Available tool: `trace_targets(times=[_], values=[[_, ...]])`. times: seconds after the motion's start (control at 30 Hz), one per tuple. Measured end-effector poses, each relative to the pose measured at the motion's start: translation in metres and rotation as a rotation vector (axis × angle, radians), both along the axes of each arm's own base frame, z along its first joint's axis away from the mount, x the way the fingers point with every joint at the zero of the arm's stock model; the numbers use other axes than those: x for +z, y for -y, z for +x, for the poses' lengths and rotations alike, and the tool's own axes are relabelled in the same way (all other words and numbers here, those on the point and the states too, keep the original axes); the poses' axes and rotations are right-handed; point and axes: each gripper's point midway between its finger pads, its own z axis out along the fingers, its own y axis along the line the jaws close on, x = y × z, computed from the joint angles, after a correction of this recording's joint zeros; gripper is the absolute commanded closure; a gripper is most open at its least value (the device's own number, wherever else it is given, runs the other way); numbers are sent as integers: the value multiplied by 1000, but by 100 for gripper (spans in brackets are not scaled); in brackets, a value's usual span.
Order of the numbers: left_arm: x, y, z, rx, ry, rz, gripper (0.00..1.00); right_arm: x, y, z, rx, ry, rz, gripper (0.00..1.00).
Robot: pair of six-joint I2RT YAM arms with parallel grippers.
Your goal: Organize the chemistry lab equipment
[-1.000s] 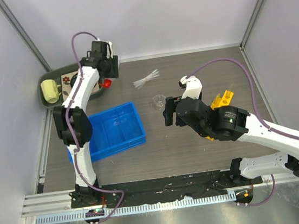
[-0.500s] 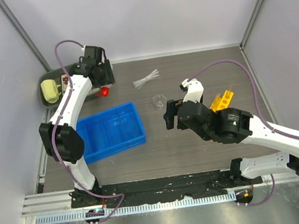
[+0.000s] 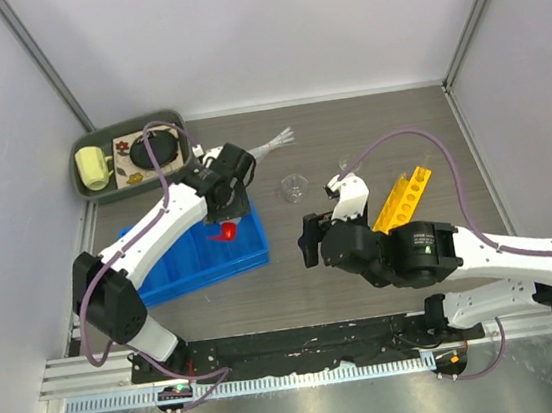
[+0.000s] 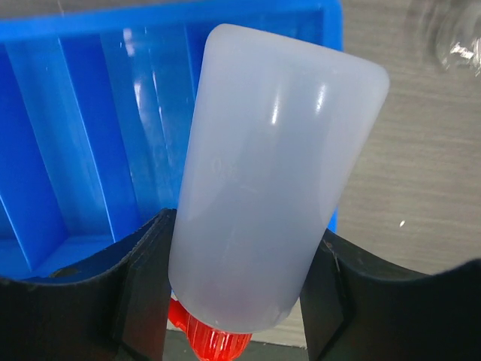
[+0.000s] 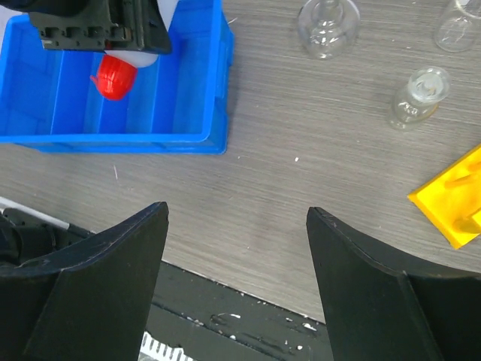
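My left gripper (image 3: 226,213) is shut on the white squeeze bottle (image 4: 270,173), and its fingers (image 4: 146,289) press the bottle's sides. The bottle hangs over the right end of the blue bin (image 3: 188,268), its red cap (image 3: 224,233) pointing toward the near side. My right gripper (image 3: 307,241) hovers open and empty over bare table right of the bin. One clear beaker (image 3: 294,186) stands behind it, and more glassware (image 5: 421,94) is in the right wrist view. Thin pipettes (image 3: 271,147) lie farther back. The yellow rack (image 3: 403,198) lies by the right arm.
A green tray (image 3: 126,129) at the back left holds a yellow mug (image 3: 95,166) and a round black object (image 3: 147,154). The blue bin (image 5: 120,141) has long dividers inside. White walls close in the table on three sides.
The left arm has swung from the green tray at the back left to above the blue bin, carrying the bottle. The right gripper has drifted slightly nearer and stayed open.
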Motion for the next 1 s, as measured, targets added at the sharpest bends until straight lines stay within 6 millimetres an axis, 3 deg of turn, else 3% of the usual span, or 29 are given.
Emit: trace_targets(times=[0.17,0.37,0.47,0.73,1.0], values=[[-12,-4,-28,76,-1,20,57,-1,-20,-25,54,14,-23,20],[-25,-8,-38,166,-1,38,55,-1,-39,-46,76,38,-52,20],[-30,-5,-38,196,1,41,55,-4,-41,-50,73,44,-68,21],[-69,2,-42,239,-73,115,54,-6,-34,-48,41,55,-81,20],[-76,12,-38,239,-75,116,47,-2,-31,-47,28,59,-60,20]])
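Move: The left hand already holds the wash bottle above the blue tray; the right-end compartment it is bound for lies about 13 cm below, 2 cm back and 2 cm to the right. The tray's middle is some 9 cm to this hand's left and 3 cm back. A glass flask stands roughly 11 cm ahead and 15 cm to the right. From the right hand, which is empty and open, that compartment is about 13 cm ahead, 20 cm left and 23 cm down. Back about 4 cm first, then mostly down, the left hand brings the still-gripped wash bottle some 7 to 8 cm lower towards the blue tray's right-end compartment, turning it about 15 degrees counter-clockwise and easing to a stop. The right hand, open and empty, pulls back some 5 cm and drifts left, then waits. ##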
